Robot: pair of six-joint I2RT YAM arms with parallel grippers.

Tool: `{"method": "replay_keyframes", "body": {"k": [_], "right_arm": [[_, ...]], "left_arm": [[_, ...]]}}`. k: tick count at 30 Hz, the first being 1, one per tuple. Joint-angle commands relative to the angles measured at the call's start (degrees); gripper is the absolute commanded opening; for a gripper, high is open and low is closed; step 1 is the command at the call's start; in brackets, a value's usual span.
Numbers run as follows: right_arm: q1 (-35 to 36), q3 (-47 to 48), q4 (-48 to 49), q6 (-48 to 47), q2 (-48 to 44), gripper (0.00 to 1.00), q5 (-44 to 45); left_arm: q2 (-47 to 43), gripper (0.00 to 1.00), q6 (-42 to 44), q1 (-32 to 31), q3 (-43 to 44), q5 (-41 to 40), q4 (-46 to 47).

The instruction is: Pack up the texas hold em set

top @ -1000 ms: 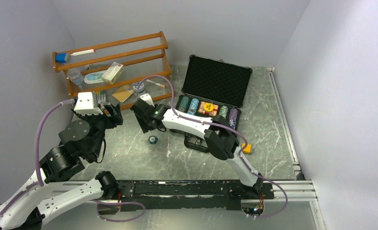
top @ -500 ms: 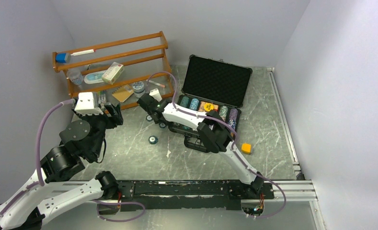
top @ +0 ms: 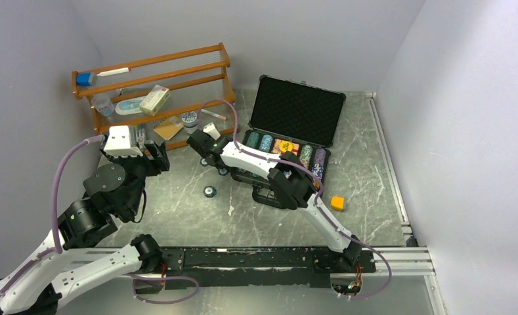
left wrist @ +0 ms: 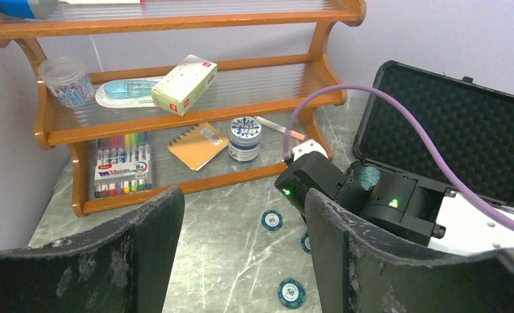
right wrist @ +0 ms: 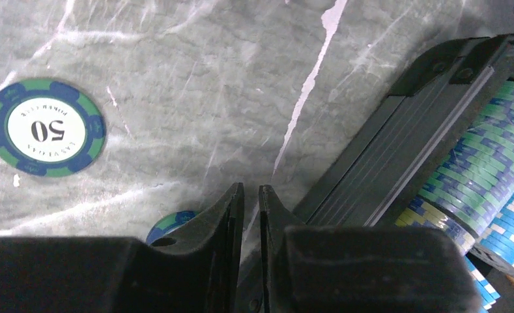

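Note:
The black case point(top: 297, 110) lies open at the back, its lid up. Rows of striped chips point(top: 264, 143) fill its tray. Loose blue-green chips lie on the table left of it: one point(top: 209, 191) alone, two point(top: 222, 171) by my right gripper point(top: 210, 159). That gripper points down at the table, shut with only a thin slit and nothing between the fingers. In the right wrist view one chip point(right wrist: 43, 128) lies to the left and another point(right wrist: 171, 222) sits partly under the left finger point(right wrist: 225, 215); the case edge point(right wrist: 397, 153) is to the right. My left gripper point(left wrist: 244, 195) hangs open and empty.
An orange wooden rack point(top: 224, 79) with markers, a notebook, a box and a small tin stands at the back left, close behind the right gripper. A small orange cube point(top: 337, 203) rests on the table right of the case handle.
My right gripper has moved a little toward the back right, dropped to the table beside the loose chips, and closed its jaws. The left arm has barely moved.

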Motion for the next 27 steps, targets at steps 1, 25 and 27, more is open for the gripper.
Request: {"method": "replay_keyframes", "body": {"k": [1, 25, 27], "right_arm": [[0.83, 0.02, -3.59, -5.73, 0.93, 0.20, -3.60], [0.95, -5.80, 3.49, 1.91, -6.37, 0.45, -22.35], [0.92, -6.27, 4.33, 4.13, -6.70, 0.52, -22.44]], "left_arm": [[0.12, 0.73, 0.48, 0.13, -0.26, -0.64, 0.81], [-0.12, 0.72, 0.12, 0.13, -0.32, -0.47, 0.63], [-0.07, 0.72, 0.21, 0.13, -0.34, -0.49, 0.70]]}}
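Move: The loose green-blue chip lies about 3 cm back and 3 cm left of the right hand, some 2 cm below it. From this hand, the chip pile is roughly 10 cm back and 8 cm left, the far chip level and 10 cm left, and the middle of the poker case about 16 cm right and 1 cm back. From the idle left hand, the loose chip is about 12 cm ahead, 15 cm right and 36 cm below. With its fingers nearly shut and staying low over the table, the right hand sweeps about 6 cm back and 4.5 cm left, away from the poker case, pushing the loose chip along from its far, case-side edge towards the chip pile. On the way the wrist turns counter-clockwise by some 15 degrees and tips the fingers steeper down; as the sweep dies out beside the pile, the fingers spread to about half open, over the near chip, without rising. ##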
